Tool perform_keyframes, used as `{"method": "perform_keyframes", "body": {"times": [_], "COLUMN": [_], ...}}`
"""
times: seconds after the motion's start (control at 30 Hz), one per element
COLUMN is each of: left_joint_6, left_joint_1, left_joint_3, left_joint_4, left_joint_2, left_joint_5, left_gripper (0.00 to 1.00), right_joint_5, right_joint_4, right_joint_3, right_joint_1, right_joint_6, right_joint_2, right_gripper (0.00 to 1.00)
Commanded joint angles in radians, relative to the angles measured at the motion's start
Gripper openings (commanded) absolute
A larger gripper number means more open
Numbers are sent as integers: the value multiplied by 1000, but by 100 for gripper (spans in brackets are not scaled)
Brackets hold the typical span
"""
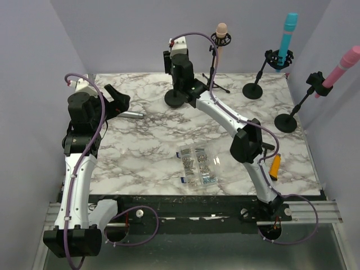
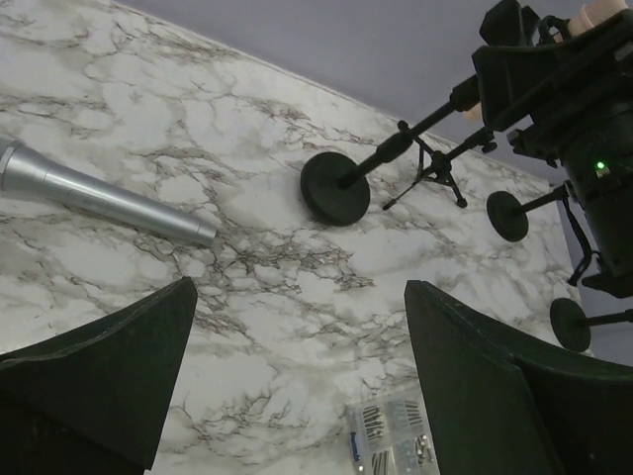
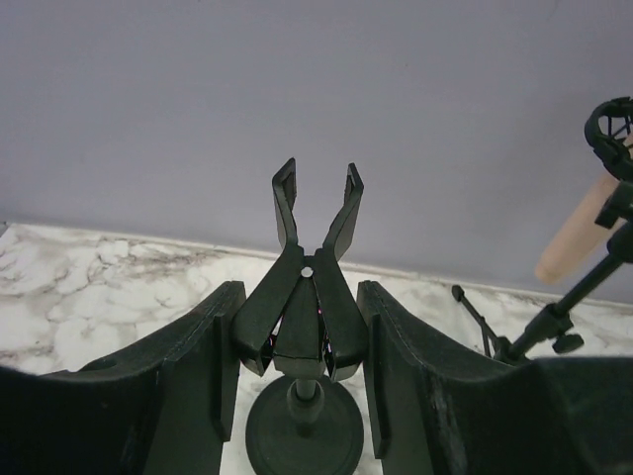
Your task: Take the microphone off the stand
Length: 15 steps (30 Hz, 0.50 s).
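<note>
A silver microphone (image 1: 134, 114) lies flat on the marble table, also in the left wrist view (image 2: 99, 193). Its black round-base stand (image 1: 175, 99) stands upright with its spring clip (image 3: 341, 228) empty. My right gripper (image 1: 185, 84) is closed on the clip with its fingers on either side, above the stand's base (image 3: 305, 435). My left gripper (image 1: 121, 101) is open and empty (image 2: 300, 287), held above the table just left of the silver microphone.
Three other stands hold microphones at the back: peach (image 1: 221, 39) on a tripod, blue (image 1: 288, 34) and pink (image 1: 340, 66) on round bases. A clear bag of screws (image 1: 197, 166) lies mid-table. An orange tool (image 1: 275, 165) lies at the right.
</note>
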Motion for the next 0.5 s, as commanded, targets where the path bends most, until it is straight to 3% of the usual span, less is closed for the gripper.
{"method": "perform_keyframes", "body": {"times": [0.0,0.13,0.33,0.37,0.47], "left_joint_6": [-5,12,13,14,17], "left_joint_1": [6,6,4,3,-3], "left_joint_3": [-10,-7,-9,-9,-9], "left_joint_4": [48,44,52,54,54], "left_joint_2": [25,36,57,59,60], "left_joint_5": [99,98,121,123,123], "left_gripper": [87,89,87,87,87], "right_joint_5": [-116,-204,-214,-213,-213], "right_joint_4": [126,172,262,268,274], "right_joint_3": [175,277,316,317,316], "right_joint_1": [-53,-87,-94,-93,-93], "right_joint_6": [-23,-2,-9,-9,2], "right_joint_2": [111,208,290,299,318], "right_gripper": [1,1,2,7,35]}}
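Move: The right hand still grips the empty stand's clip, the stand hanging beneath it. Its destination, the free spot near the table's back edge, lies about 7 cm ahead, neither left nor right, and some 22 cm below. The tripod stand's feet are about 11 cm ahead and 18 cm right; the grey microphone lies roughly 7 cm back and 24 cm left. From the left hand, that spot is about 29 cm ahead, 17 cm right and 22 cm below. Forward, fast at first and then easing almost to a stop, the right hand carries the empty stand about 7.5 cm towards the table's back edge, left of the tripod stand, sinking some 2 cm early on. The wrist tips its fingers up by about 8 degrees while they keep their hold on the clip. The open, empty left hand drifts nearly 2 cm, mostly right. ##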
